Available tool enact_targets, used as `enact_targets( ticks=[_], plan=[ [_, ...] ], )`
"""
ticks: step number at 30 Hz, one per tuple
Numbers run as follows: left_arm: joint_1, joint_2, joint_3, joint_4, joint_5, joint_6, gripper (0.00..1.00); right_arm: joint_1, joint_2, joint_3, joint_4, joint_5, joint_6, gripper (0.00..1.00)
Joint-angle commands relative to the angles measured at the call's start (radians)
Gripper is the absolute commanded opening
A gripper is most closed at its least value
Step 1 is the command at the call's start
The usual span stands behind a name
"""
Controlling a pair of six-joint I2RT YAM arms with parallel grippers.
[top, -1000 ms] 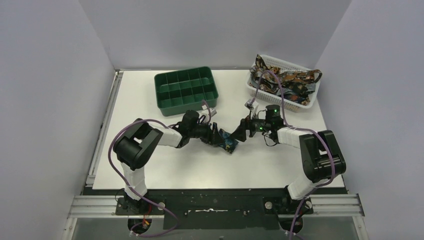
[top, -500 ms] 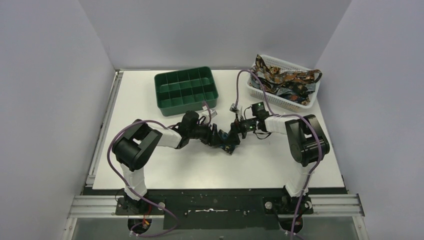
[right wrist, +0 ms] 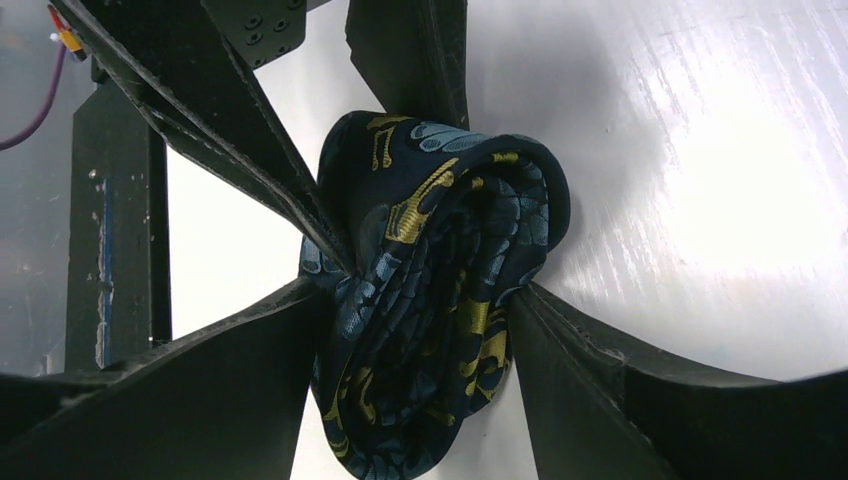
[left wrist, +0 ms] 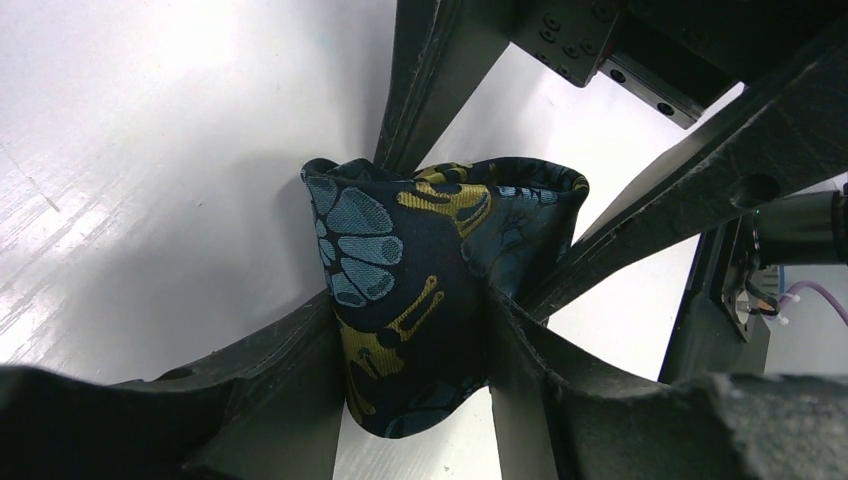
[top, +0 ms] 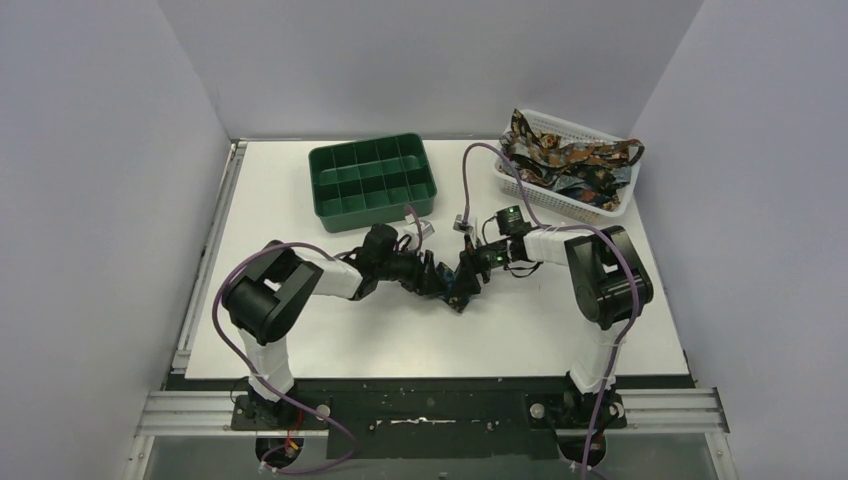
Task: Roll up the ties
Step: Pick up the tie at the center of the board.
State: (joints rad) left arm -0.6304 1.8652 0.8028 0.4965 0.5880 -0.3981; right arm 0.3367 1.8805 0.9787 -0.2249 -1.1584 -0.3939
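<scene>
A rolled tie (top: 455,287), dark navy with blue and yellow figures, sits mid-table between both arms. My left gripper (top: 441,279) comes from the left and is shut on the tie (left wrist: 420,270), a finger pressed on each side. My right gripper (top: 468,274) comes from the right, crossed against the left one. Its fingers (right wrist: 560,340) stand around the roll (right wrist: 440,230), still open and closing on it. Several more ties (top: 565,160) lie heaped in the white mesh basket (top: 612,212) at the back right.
A green compartment tray (top: 372,180) stands at the back, left of centre, just behind the left arm. The basket sits close to the right wall. Purple cables loop above both arms. White table surface (top: 330,330) lies in front of the grippers.
The right arm has swung left from beside the roll onto it, and its jaws have narrowed around the tie. The left gripper has kept its hold and barely moved.
</scene>
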Motion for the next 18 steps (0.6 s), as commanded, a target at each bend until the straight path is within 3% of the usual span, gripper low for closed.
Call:
enact_targets(
  ticks=[1, 5, 8, 15, 18],
  plan=[
    [0.0, -0.031, -0.011, -0.002, -0.044, 0.038, 0.46, 0.031, 0.043, 0.026, -0.07, -0.051, -0.05, 0.66],
    [0.0, -0.047, -0.032, 0.006, -0.06, 0.036, 0.45, 0.04, 0.047, 0.029, -0.059, -0.041, -0.034, 0.58],
    [0.002, -0.061, -0.043, 0.013, -0.07, 0.032, 0.44, 0.043, 0.048, 0.04, -0.065, -0.057, -0.034, 0.43],
    [0.0, -0.074, -0.062, 0.04, -0.098, 0.016, 0.45, 0.089, 0.032, 0.073, -0.102, -0.024, -0.022, 0.35],
    [0.001, -0.079, -0.069, 0.05, -0.111, 0.001, 0.46, 0.094, 0.009, 0.062, -0.053, 0.013, 0.037, 0.21]
  ],
)
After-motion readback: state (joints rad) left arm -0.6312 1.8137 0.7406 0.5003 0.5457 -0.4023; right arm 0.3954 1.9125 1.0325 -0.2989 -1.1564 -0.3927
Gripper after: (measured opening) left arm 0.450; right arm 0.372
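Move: The tie, a folded bundle at the board's center, is already held in the left fingers and reaches out to their right, its middle about 3 cm right of the left hand and 1 cm back. From the right hand, its middle is some 3 cm left and 1 cm back, between the open fingers, about 1 cm lower than either hand. The green tray stands roughly 24 cm ahead and 14 cm left of the left hand; the white basket is about 27 cm ahead and 23 cm right of the right hand. Close the right gripper from about two-thirds open to about a third, pinching the tie's right-hand part between its fingers, while easing that hand some 2 cm left and back at the same low height. Keep the left gripper's hold on the other side and let it shift left and slightly back too, about 1.5 cm, so both hands travel together. ##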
